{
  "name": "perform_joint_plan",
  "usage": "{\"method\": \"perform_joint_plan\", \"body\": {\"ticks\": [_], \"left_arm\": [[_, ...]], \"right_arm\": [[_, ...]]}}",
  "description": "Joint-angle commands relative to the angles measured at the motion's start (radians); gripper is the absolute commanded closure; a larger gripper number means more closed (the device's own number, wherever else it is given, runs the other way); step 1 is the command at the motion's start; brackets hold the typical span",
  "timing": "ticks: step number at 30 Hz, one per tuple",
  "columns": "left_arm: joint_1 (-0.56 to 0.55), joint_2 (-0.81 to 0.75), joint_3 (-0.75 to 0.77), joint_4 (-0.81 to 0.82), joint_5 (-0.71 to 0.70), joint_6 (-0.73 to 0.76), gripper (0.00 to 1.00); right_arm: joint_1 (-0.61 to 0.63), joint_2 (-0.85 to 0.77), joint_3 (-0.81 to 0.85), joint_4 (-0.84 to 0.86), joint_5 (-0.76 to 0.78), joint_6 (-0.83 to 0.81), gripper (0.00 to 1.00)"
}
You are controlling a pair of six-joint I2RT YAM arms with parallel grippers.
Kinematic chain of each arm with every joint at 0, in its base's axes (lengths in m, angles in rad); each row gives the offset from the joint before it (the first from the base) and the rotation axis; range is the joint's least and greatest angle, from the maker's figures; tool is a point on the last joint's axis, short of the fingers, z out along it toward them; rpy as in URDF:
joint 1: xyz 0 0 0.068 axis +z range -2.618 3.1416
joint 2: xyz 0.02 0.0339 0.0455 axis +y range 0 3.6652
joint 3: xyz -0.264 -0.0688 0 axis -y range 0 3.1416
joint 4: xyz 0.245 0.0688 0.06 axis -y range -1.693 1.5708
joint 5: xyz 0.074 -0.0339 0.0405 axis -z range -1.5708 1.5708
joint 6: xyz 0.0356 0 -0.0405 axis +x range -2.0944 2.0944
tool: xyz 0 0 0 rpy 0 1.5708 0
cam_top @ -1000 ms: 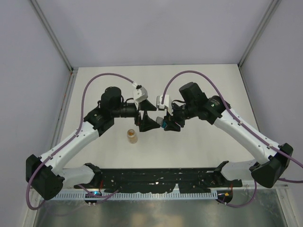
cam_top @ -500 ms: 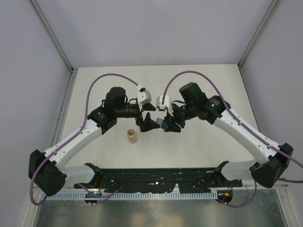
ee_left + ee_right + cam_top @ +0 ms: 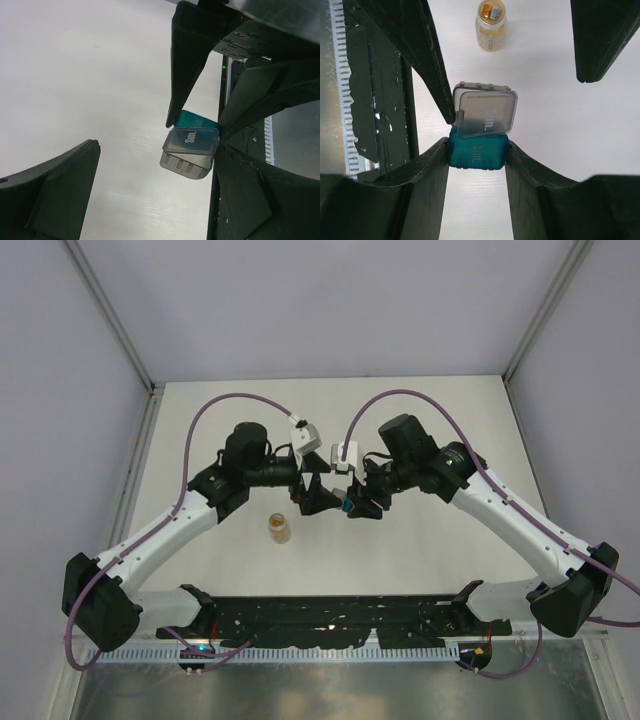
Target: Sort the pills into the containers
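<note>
The two containers are joined side by side, both marked "Sun.". My right gripper (image 3: 477, 145) is shut on the teal-blue container (image 3: 477, 150), holding it above the table (image 3: 345, 506). The grey container (image 3: 485, 115) sticks out past the right fingertips, its clear lid tilted slightly up. It lies between the wide-open jaws of my left gripper (image 3: 156, 150). One left finger (image 3: 427, 70) touches its corner, and the other (image 3: 597, 45) stands well clear. In the left wrist view the grey container (image 3: 190, 152) sits below the teal one (image 3: 197, 120). The pills are hidden.
A small clear vial with an orange-brown top (image 3: 279, 528) stands upright on the white table (image 3: 430, 420), to the left of and nearer than both grippers (image 3: 491, 25). Grey walls enclose the table on three sides. The black base rail (image 3: 330, 615) runs along the near edge.
My left arm has barely moved; its open gripper was already at the containers, and the grey one sits between its fingers. The right arm has stayed still.
</note>
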Motion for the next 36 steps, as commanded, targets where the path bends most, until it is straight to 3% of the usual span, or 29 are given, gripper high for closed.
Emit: {"method": "perform_joint_plan", "body": {"ticks": [1,6,24,36], "left_arm": [[0.002,0.019,0.045,0.076,-0.084,-0.058,0.00],[0.002,0.049,0.065,0.070,-0.169,-0.060,0.01],[0.005,0.103,0.096,0.072,-0.273,-0.069,0.00],[0.093,0.049,0.050,0.072,-0.244,-0.044,0.00]], "right_arm": [[0.011,-0.015,0.003,0.021,-0.030,-0.011,0.89],[0.014,-0.023,-0.003,0.023,-0.024,-0.012,0.90],[0.025,-0.038,-0.029,0.035,0.006,-0.019,0.90],[0.024,-0.047,-0.086,0.096,0.124,0.004,0.90]]}}
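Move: My right hand already grips the teal half of the pill box; the clear half, lid still over it, sticks out, its middle about 2 cm to the left and 1 cm down. From my open left hand the box is some 4 cm right, 3 cm back and 3 cm lower, right by the tip of my nearer finger. The glass bottle stands on the table about 11 cm left of my left hand, 3 cm back and roughly 20 cm below. With its near fingertip at the base-side edge of the clear lid, my left hand sweeps forward about 7 cm across the box, swinging the lid over and turning counter-clockwise some 15 degrees, fingers staying wide open; it sinks slightly and finally edges left, away from the box. My right hand keeps its pinch on the teal half and sinks about 2 cm, mostly late on. ##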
